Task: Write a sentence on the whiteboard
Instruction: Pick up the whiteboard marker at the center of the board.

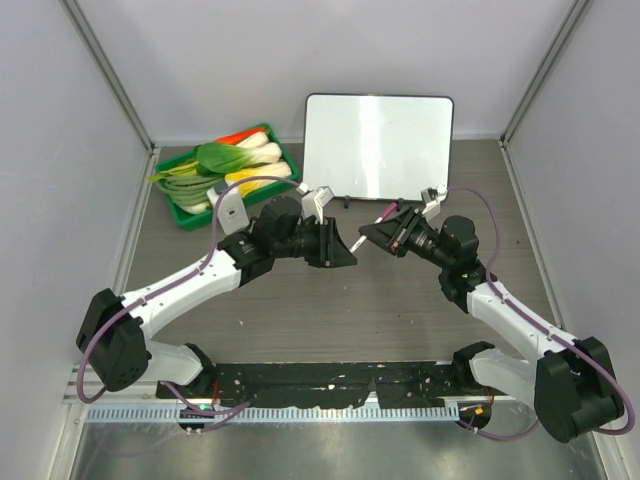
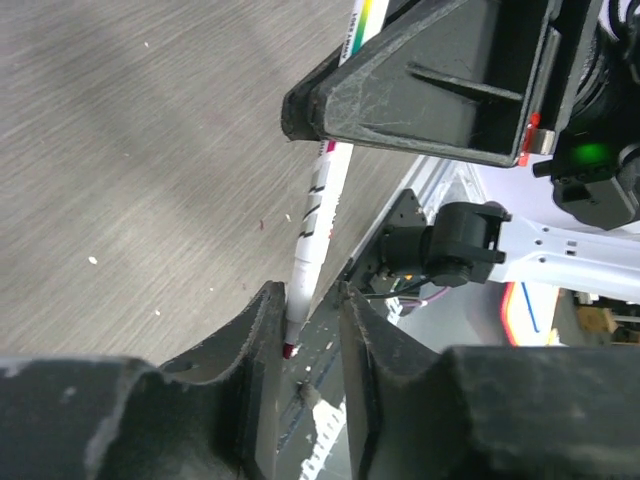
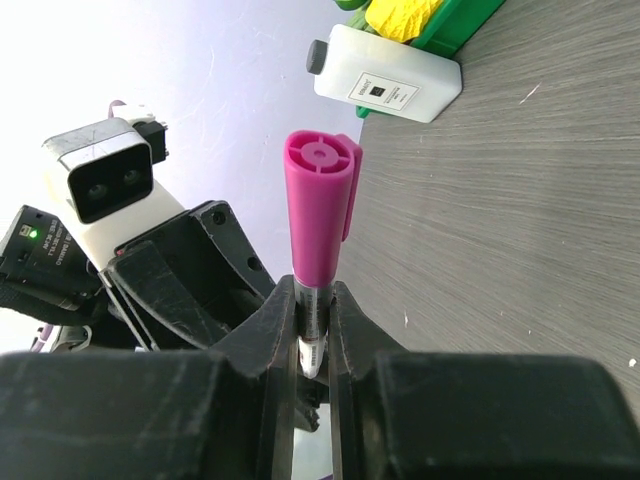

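The whiteboard (image 1: 378,145) stands propped at the back centre, its face blank white; no sentence shows on it. Mid-table, my right gripper (image 1: 368,235) is shut on a white marker (image 3: 318,310), whose pink cap (image 3: 320,205) sits on its writing end. In the left wrist view the marker's barrel (image 2: 325,195) runs down from the right gripper (image 2: 430,90), and its magenta back end lies between the jaws of my left gripper (image 2: 310,300). The back end rests against one finger (image 2: 255,325) and a gap stays to the other, so the left gripper (image 1: 352,250) is open around it.
A green tray (image 1: 177,213) of vegetables sits at the back left. A white bottle (image 3: 385,75) with a grey cap lies beside it. The cell's walls close in on both sides, and a black rail (image 1: 320,385) runs along the near edge.
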Controlling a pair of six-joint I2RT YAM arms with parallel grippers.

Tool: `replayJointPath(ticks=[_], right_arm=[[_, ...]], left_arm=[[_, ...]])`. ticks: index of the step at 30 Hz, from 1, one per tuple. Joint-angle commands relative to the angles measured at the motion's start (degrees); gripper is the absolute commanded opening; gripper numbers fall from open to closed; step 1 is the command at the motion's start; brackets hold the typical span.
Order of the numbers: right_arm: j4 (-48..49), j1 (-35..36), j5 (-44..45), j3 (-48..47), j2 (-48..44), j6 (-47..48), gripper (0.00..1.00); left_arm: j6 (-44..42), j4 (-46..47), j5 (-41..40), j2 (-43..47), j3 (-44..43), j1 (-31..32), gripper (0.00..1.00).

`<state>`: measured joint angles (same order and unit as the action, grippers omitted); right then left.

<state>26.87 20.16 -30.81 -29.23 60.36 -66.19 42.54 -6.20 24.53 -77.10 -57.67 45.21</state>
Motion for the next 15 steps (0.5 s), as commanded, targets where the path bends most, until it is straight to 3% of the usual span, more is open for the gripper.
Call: replayJointPath(ticks=[1, 4, 8, 10, 13, 14, 15], right_arm=[[3.01, -0.47, -0.31, 0.41, -1.12, 0.19, 0.01], [2.40, -0.56, -0.48, 0.32, -0.86, 0.80, 0.02], [0.12, -0.83, -1.27, -1.17, -0.59, 3.17, 0.03], [-2.08, -0.91, -1.71, -2.84, -0.42, 6.07, 0.16], [-10.51, -1.09, -1.10, -7.58, -0.59, 12.82, 0.58], [-13.57, -1.26, -0.31, -9.16, -0.94, 14.15, 0.66], [-14.30, -1.18, -0.04, -9.61, -1.12, 15.82, 0.83]], left_arm=[[-0.97, 1.72, 0.52, 0.20, -0.60, -0.04, 0.19], [-1.32, -0.04, -1.06, 0.20, -1.13, -0.12, 0.00], [-1.76, -1.97, -2.03, 1.51, -1.13, -0.65, 0.00], [-1.85, -2.94, -2.73, 2.39, -1.13, -0.91, 0.00], [-1.85, -3.82, -3.61, 4.41, -1.04, -1.44, 0.00], [-1.94, -3.82, -3.53, 4.85, -1.13, -1.53, 0.00], [-1.94, -4.17, -3.53, 5.38, -1.30, -1.70, 0.00]])
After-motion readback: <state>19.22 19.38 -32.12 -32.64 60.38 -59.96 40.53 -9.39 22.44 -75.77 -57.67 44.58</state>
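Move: The marker is still pinched by the right gripper, its middle roughly 1 cm ahead of that hand, 1 cm to its right and 1 cm above. From the left hand, whose half-open fingers straddle the bare tail end, the marker's middle lies some 4 cm ahead, 4 cm to the right and 2 cm higher. The whiteboard's middle is about 32 cm ahead of the left hand, 8 cm right and 15 cm lower; the white bottle stands 15 cm ahead, 27 cm left and 14 cm lower. Keep both hands almost in place and shut the left gripper on the marker's bare tail, pinching it between the fingertips. Only then open the right fingers to more than half and let go of the marker, rolling that wrist about 5 degrees, while the left hand eases about 1 cm to the left. ##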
